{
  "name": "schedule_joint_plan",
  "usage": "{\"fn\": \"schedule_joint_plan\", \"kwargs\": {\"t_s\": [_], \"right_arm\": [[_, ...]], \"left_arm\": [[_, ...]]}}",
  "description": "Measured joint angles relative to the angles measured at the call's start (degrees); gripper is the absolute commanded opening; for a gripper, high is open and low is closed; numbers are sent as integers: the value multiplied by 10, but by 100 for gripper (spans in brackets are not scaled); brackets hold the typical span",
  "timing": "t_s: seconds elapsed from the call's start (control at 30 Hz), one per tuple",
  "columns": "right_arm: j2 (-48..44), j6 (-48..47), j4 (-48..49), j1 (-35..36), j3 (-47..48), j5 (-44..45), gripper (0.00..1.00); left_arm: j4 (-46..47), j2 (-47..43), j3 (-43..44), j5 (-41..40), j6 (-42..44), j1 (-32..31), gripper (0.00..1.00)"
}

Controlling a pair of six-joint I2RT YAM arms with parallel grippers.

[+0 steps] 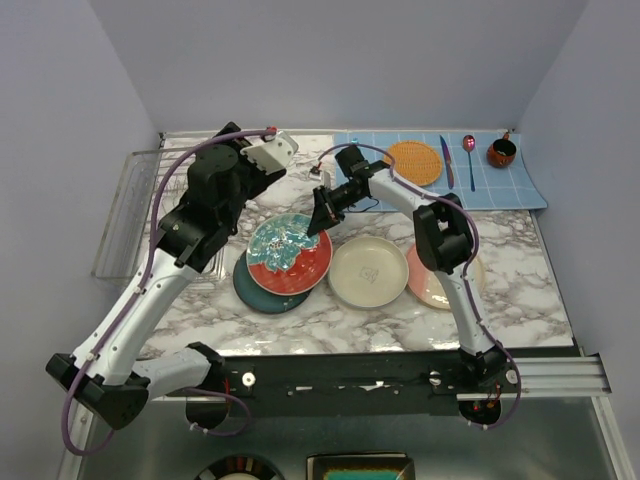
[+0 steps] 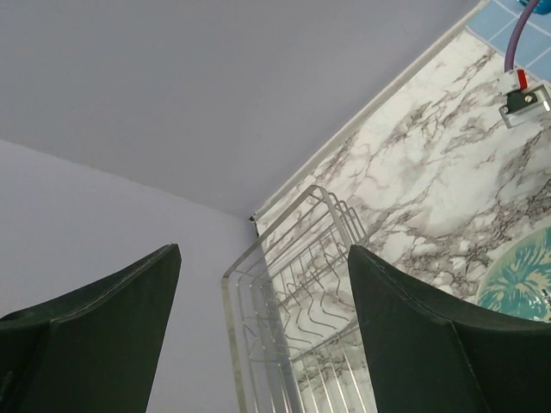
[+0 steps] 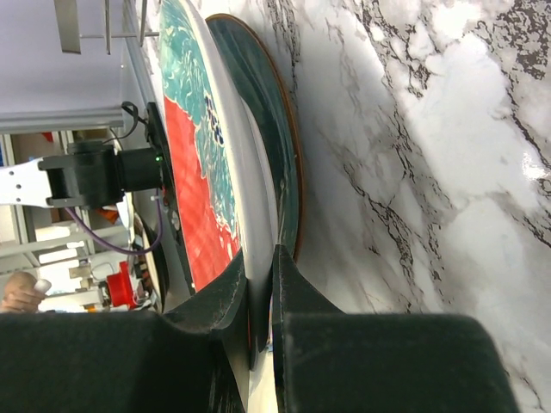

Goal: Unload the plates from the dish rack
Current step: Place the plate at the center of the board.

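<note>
The teal floral plate with red (image 1: 288,252) is held tilted above a dark teal plate (image 1: 262,291) at mid-table. My right gripper (image 1: 320,226) is shut on its far rim. In the right wrist view the fingers (image 3: 225,301) pinch that plate's edge (image 3: 202,146) above the dark plate (image 3: 274,120). A plain cream plate (image 1: 368,271) and a pink and cream plate (image 1: 432,285) lie flat to the right. The dish rack (image 1: 122,215) stands at the far left with no plates showing in it. My left gripper (image 1: 242,142) is open and raised, facing the rack (image 2: 293,310).
A blue grid mat (image 1: 500,185) at the back right carries an orange woven disc (image 1: 415,162), a knife (image 1: 446,160), a spoon (image 1: 470,160) and a dark cup (image 1: 501,152). A small white connector (image 1: 320,173) sits on my right arm's wrist camera. Walls close in the back and sides.
</note>
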Motion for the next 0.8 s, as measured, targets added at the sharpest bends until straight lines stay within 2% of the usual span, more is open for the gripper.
{"fn": "schedule_joint_plan", "kwargs": {"t_s": [0.4, 0.8], "right_arm": [[9, -14, -9, 27, 21, 5, 1], [21, -18, -13, 52, 23, 7, 1]], "left_arm": [[-2, 76, 28, 43, -66, 56, 87], [32, 82, 16, 75, -102, 80, 87]]}}
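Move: The red-and-green plate is still pinched by its rim in the right hand. The dark green plate it is going to lies about 10 cm back, 10 cm to the left and some 5 cm below that hand. The cream plate is roughly 13 cm to the hand's right and 10 cm back, also about 5 cm lower. From the empty left hand, high up, the dark green plate lies about 8 cm back, 6 cm right and 36 cm down. The red-and-green plate is carried in the right hand's kept rim grip about 4.5 cm, equally back and left, over the dark green plate, staying level until it sinks about 1 cm near the end, with a slight counter-clockwise turn. The open left hand moves forward about 5 cm and down 3 cm, rolling some 10 degrees left side down, touching nothing. ##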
